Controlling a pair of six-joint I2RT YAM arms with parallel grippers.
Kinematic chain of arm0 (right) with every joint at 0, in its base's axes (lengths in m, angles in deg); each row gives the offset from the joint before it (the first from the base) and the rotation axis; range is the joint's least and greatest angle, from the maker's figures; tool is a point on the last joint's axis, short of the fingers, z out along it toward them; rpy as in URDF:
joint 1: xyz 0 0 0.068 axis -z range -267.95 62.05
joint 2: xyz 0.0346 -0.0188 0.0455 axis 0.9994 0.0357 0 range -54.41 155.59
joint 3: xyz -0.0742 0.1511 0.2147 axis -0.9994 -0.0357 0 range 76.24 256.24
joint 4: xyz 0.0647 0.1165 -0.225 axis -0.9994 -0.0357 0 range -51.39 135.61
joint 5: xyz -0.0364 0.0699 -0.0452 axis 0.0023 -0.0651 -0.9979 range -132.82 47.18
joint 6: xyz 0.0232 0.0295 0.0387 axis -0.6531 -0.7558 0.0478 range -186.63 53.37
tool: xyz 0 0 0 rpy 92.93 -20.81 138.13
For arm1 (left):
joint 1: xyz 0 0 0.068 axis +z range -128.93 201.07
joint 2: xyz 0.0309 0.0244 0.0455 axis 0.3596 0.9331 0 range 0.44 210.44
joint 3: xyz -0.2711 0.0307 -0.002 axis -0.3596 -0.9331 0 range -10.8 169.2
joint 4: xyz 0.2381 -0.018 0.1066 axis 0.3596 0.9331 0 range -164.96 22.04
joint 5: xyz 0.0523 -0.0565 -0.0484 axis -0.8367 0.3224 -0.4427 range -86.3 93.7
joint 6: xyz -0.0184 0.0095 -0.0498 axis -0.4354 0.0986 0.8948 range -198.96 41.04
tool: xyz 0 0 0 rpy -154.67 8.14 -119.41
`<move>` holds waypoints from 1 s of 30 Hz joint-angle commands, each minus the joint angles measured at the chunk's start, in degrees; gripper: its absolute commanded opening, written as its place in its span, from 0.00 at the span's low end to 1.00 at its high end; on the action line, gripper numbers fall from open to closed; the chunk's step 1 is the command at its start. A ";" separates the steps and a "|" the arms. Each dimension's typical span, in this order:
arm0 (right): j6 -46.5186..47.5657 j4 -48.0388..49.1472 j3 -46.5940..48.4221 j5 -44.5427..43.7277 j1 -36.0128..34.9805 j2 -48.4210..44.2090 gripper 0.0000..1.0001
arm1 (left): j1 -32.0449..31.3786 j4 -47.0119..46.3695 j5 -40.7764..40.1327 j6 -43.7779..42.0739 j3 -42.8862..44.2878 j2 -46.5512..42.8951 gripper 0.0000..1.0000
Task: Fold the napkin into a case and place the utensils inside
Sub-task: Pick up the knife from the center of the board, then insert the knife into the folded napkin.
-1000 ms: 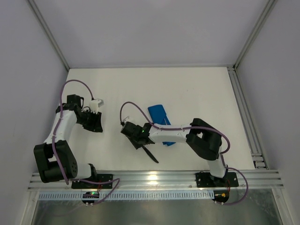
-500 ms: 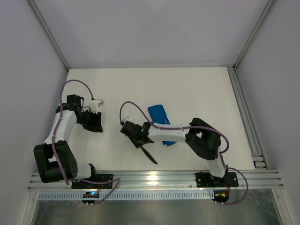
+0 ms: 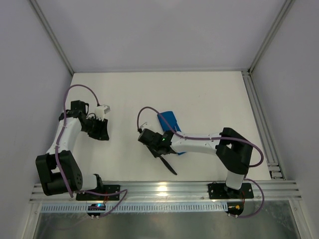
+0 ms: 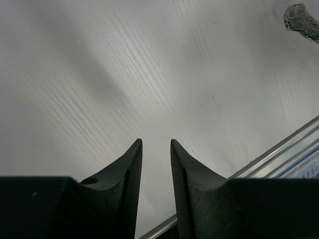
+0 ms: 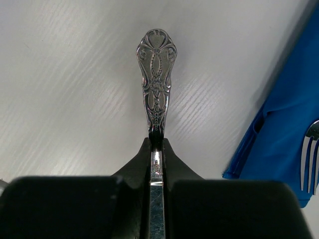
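Observation:
The napkin lies folded as a narrow blue case [image 3: 168, 121] mid-table, and shows at the right edge of the right wrist view as blue cloth [image 5: 289, 129]. Fork tines [image 5: 311, 154] rest on it there. My right gripper [image 3: 160, 152] [image 5: 156, 142] is shut on the silver knife [image 3: 170, 168], just left of the case. The knife's ornate handle [image 5: 156, 74] sticks out past the fingertips above the white table. My left gripper [image 3: 99, 130] [image 4: 156, 144] hovers at the far left with its jaws narrowly open and nothing between them.
An aluminium rail [image 3: 164, 188] runs along the near table edge and another [image 3: 261, 124] along the right side. White walls enclose the table. A utensil's handle end [image 4: 301, 20] shows at the top right of the left wrist view.
My right gripper has closed on the knife and shifted right toward the case with it, the elbow swinging right. The left arm has stayed still.

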 commanded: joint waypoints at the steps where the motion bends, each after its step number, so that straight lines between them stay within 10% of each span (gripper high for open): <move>1: -0.78 1.19 -0.76 -2.01 0.34 -3.81 0.04 | 0.39 0.62 1.49 -1.02 0.72 -1.40 0.31; 30: -2.37 -7.07 -11.75 3.26 16.42 -19.46 0.04 | 0.39 1.67 2.37 -1.02 2.65 -0.70 0.30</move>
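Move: The knife is already pinched in the right fingers, its middle roughly 2 cm back and 2 cm right of them, blade slanting back and right. The folded napkin's middle lies about 10 cm ahead and 8 cm to the right, some 2 cm below. The fork on top of it is about 11 cm ahead and 9 cm right of the hand. From the idle left hand, the napkin lies about 28 cm right, 4 cm ahead and 8 cm down. Keeping its pinch on the knife, the right hand carries it in an arc to the right, some 13 cm, drifting slightly forward, to the near end of the napkin. It rises about 6 cm on the way, then sinks back by half of that, turning clockwise nearly 20 degrees so that the handle swings into line with the napkin. ##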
